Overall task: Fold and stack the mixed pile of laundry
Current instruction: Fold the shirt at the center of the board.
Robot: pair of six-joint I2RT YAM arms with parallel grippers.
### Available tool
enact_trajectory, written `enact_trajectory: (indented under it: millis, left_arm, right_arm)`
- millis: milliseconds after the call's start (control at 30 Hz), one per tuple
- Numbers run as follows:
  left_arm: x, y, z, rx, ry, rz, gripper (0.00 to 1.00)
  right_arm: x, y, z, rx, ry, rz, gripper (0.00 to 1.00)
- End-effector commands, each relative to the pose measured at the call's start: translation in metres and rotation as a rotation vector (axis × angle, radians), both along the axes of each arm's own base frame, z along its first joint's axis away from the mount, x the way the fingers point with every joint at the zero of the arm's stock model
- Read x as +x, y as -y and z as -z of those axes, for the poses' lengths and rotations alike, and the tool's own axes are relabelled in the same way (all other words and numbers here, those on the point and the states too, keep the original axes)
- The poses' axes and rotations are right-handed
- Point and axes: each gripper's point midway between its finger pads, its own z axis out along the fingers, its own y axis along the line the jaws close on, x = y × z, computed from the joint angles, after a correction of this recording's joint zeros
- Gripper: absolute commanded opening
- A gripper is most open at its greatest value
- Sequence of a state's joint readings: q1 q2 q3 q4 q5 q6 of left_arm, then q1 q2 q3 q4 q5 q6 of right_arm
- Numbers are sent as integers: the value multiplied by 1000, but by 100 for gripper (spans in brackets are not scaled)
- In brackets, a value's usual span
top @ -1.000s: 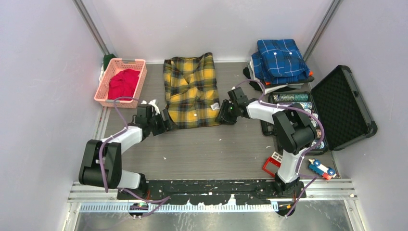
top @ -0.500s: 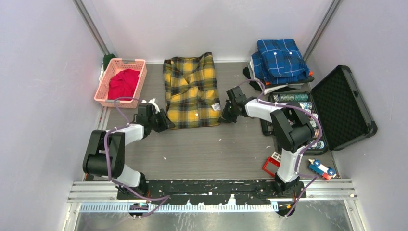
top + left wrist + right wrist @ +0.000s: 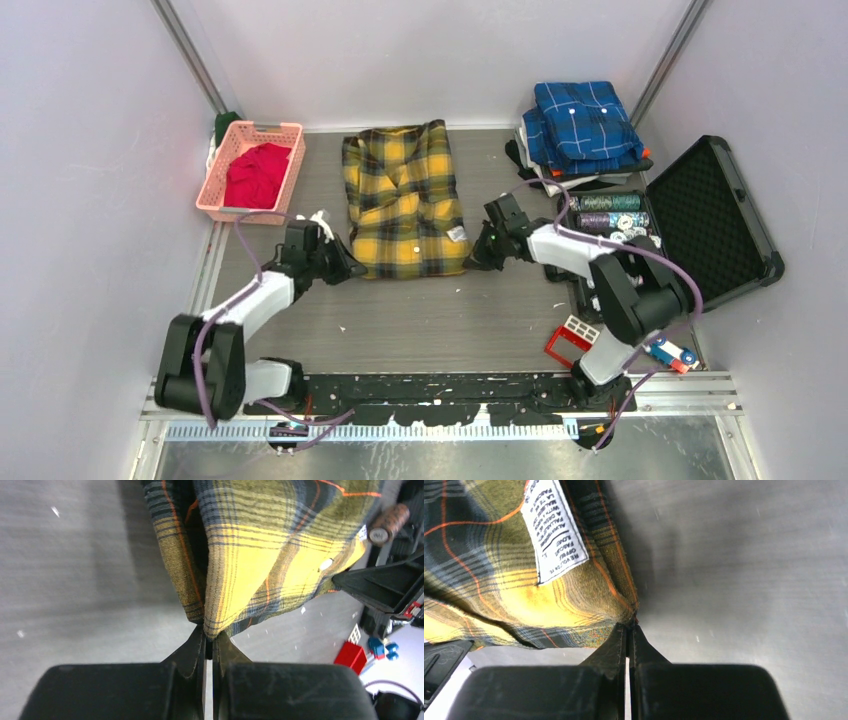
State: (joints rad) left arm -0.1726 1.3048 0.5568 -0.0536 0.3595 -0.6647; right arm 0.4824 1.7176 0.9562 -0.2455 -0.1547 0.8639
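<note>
The yellow-and-black plaid shirt (image 3: 404, 200) lies in the middle of the table, folded into a long rectangle, collar end far, its near edge lifted a little by the grippers. My left gripper (image 3: 345, 268) is shut on its near left corner (image 3: 207, 622). At the near right corner (image 3: 626, 617), beside a white care label (image 3: 553, 527), my right gripper (image 3: 472, 260) is pinched shut on the hem. The red T-shirt (image 3: 256, 172) lies bunched in the pink basket (image 3: 213, 195) at the far left.
A folded blue plaid shirt (image 3: 585, 122) tops a stack at the far right. An open black case (image 3: 712, 222) with rolls inside stands at the right. A small red block (image 3: 566, 340) and a blue toy (image 3: 668, 350) lie near the right arm's base.
Both grippers have closed on the plaid shirt's near corners. The shirt has shifted slightly to the right and toward the arms, its near edge pulled straighter.
</note>
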Motion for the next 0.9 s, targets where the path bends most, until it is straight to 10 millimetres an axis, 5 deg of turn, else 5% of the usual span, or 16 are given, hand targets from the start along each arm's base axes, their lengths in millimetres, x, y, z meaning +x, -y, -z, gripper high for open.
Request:
enact_trajectory:
  millis: [0, 267, 500, 733, 867]
  left_arm:
    - [-45, 5, -6, -8, -89, -3, 0]
    - [-106, 13, -45, -96, -85, -16, 0]
    - [-146, 7, -75, -154, -90, -29, 0]
    - [-151, 3, -113, -160, -37, -34, 0]
    - [-136, -2, -127, -113, -7, -61, 0]
  right_arm:
    - [-23, 7, -39, 39, 48, 47, 1]
    - [-88, 17, -89, 9, 106, 33, 1]
    - [-124, 18, -128, 40, 185, 37, 1]
    - [-127, 13, -170, 29, 263, 23, 1]
    - [-113, 17, -184, -47, 292, 37, 1]
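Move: Both hands already grip the near corners of the folded shirt, the left some 4 cm above the board, the right barely 2 cm. They take this hem towards the board's near edge, about 22 cm straight back from the left hand and 24 from the right. The shirt's middle lies about 17 cm ahead and 9 to the right of the left hand; its white label is some 7 cm ahead and 2 left of the right hand. Still pinching the shirt's two near corners with shut fingers, both hands haul the hem straight back towards the robot and the board's near edge, about 14 cm, at an even pace that eases out at the end. They rise as they go, the left some 11 cm and the right about 16, climbing on after the backward pull has stopped; the right's fingers tip up roughly 10 degrees. ##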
